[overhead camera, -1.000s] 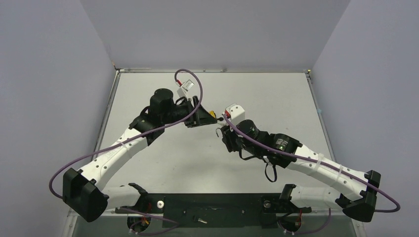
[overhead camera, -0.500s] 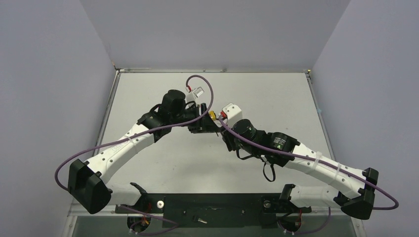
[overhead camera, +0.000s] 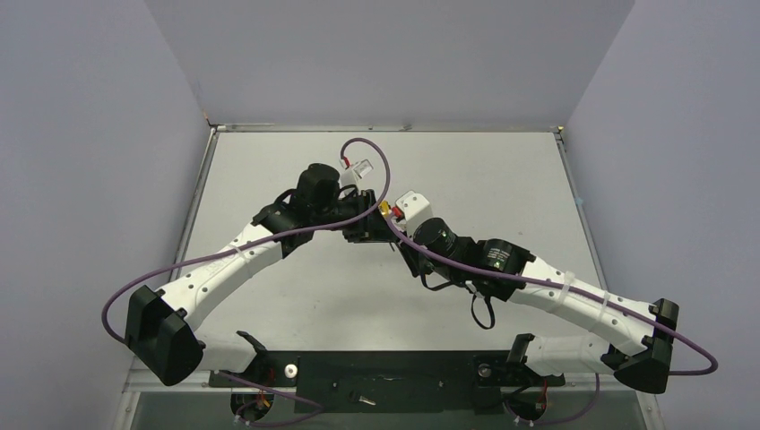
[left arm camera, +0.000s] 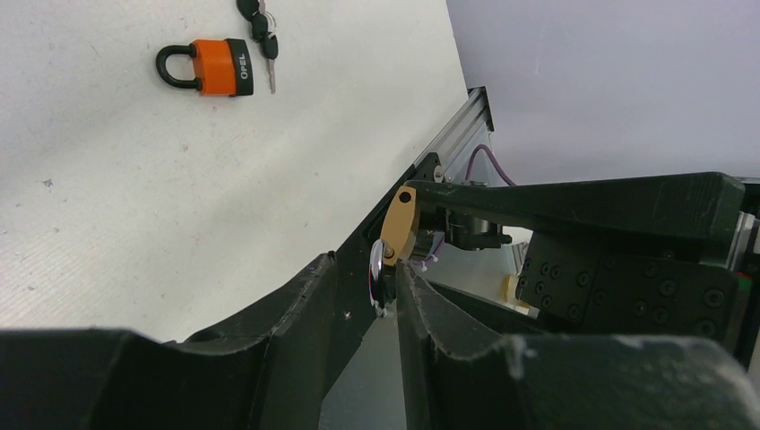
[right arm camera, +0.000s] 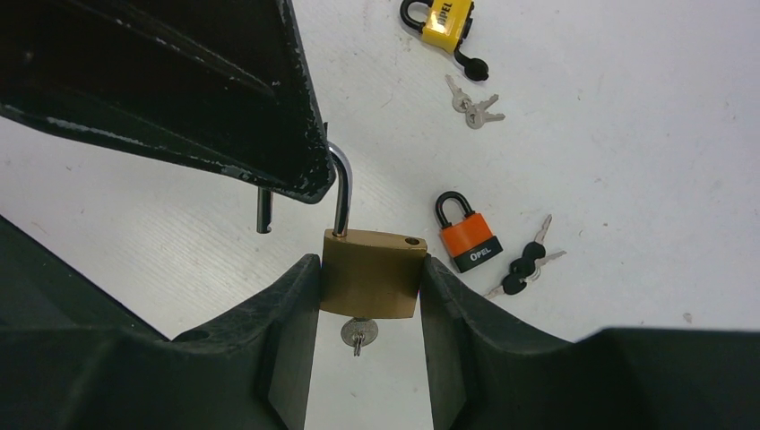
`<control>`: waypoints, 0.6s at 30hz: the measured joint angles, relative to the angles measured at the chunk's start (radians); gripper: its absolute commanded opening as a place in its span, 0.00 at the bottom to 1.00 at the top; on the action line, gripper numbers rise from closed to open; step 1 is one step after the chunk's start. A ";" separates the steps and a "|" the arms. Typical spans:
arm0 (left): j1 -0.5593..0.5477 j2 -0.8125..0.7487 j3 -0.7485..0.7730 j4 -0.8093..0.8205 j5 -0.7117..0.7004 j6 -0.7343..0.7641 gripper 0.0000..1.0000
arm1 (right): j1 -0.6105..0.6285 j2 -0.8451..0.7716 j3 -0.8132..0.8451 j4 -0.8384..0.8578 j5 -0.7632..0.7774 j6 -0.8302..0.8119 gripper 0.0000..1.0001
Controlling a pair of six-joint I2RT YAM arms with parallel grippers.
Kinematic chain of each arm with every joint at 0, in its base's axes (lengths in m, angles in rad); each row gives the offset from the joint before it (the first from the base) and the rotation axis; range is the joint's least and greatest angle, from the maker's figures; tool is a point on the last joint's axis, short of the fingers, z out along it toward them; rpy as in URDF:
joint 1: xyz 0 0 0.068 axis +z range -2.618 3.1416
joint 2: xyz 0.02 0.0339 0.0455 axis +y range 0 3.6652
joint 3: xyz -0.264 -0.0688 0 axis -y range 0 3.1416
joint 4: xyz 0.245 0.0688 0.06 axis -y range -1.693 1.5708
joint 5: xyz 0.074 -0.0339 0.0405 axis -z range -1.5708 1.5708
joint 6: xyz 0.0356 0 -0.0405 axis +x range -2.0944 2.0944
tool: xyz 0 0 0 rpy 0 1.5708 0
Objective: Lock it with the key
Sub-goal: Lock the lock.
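Observation:
A brass padlock hangs above the table with my right gripper shut on the sides of its body. The small silver key sticks out of the lock's underside. The silver shackle is raised, and its free end hangs clear of the body. My left gripper meets the lock from the other side. Its fingers are closing around the shackle, and the brass body shows edge-on just beyond. In the top view both grippers meet mid-table at the padlock.
On the table below lie an orange padlock with a black shackle and black-headed keys beside it. Farther off are a yellow padlock and a pair of loose silver keys.
My left arm has lowered slightly to the held padlock and its jaws have narrowed around the shackle. The right gripper has turned slightly with the padlock.

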 measured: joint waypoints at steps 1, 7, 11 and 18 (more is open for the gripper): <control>0.000 0.000 0.000 0.002 0.000 0.000 0.27 | 0.002 0.000 0.000 -0.001 0.000 0.000 0.00; 0.000 0.008 0.000 0.008 0.001 -0.001 0.24 | 0.011 0.000 0.001 -0.004 0.000 0.000 0.00; 0.000 0.013 -0.011 0.021 0.005 -0.004 0.20 | 0.011 0.002 0.001 -0.005 0.001 -0.001 0.00; 0.000 0.014 -0.027 0.043 0.016 -0.023 0.00 | 0.011 0.007 0.001 -0.013 0.006 -0.004 0.00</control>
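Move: The open shackle of the brass padlock stands almost between the left hand's fingertips, about 1 cm farther right and 1 cm lower. The padlock's body is roughly 3 cm to that hand's right and 1 cm back; the orange padlock lies on the table about 8 cm ahead, 7 cm right and 18 cm below. From the right hand, which already grips the body, the shackle is about 1 cm ahead, 2 cm left and 1 cm up. Downward, by just under 1 cm, the left hand settles with its attitude nearly unchanged while its part-open fingers close almost fully, slowly and then faster towards the end, to pinch the shackle from both sides. The right hand stays in place, keeping its hold on the brass body with the key hanging beneath. ##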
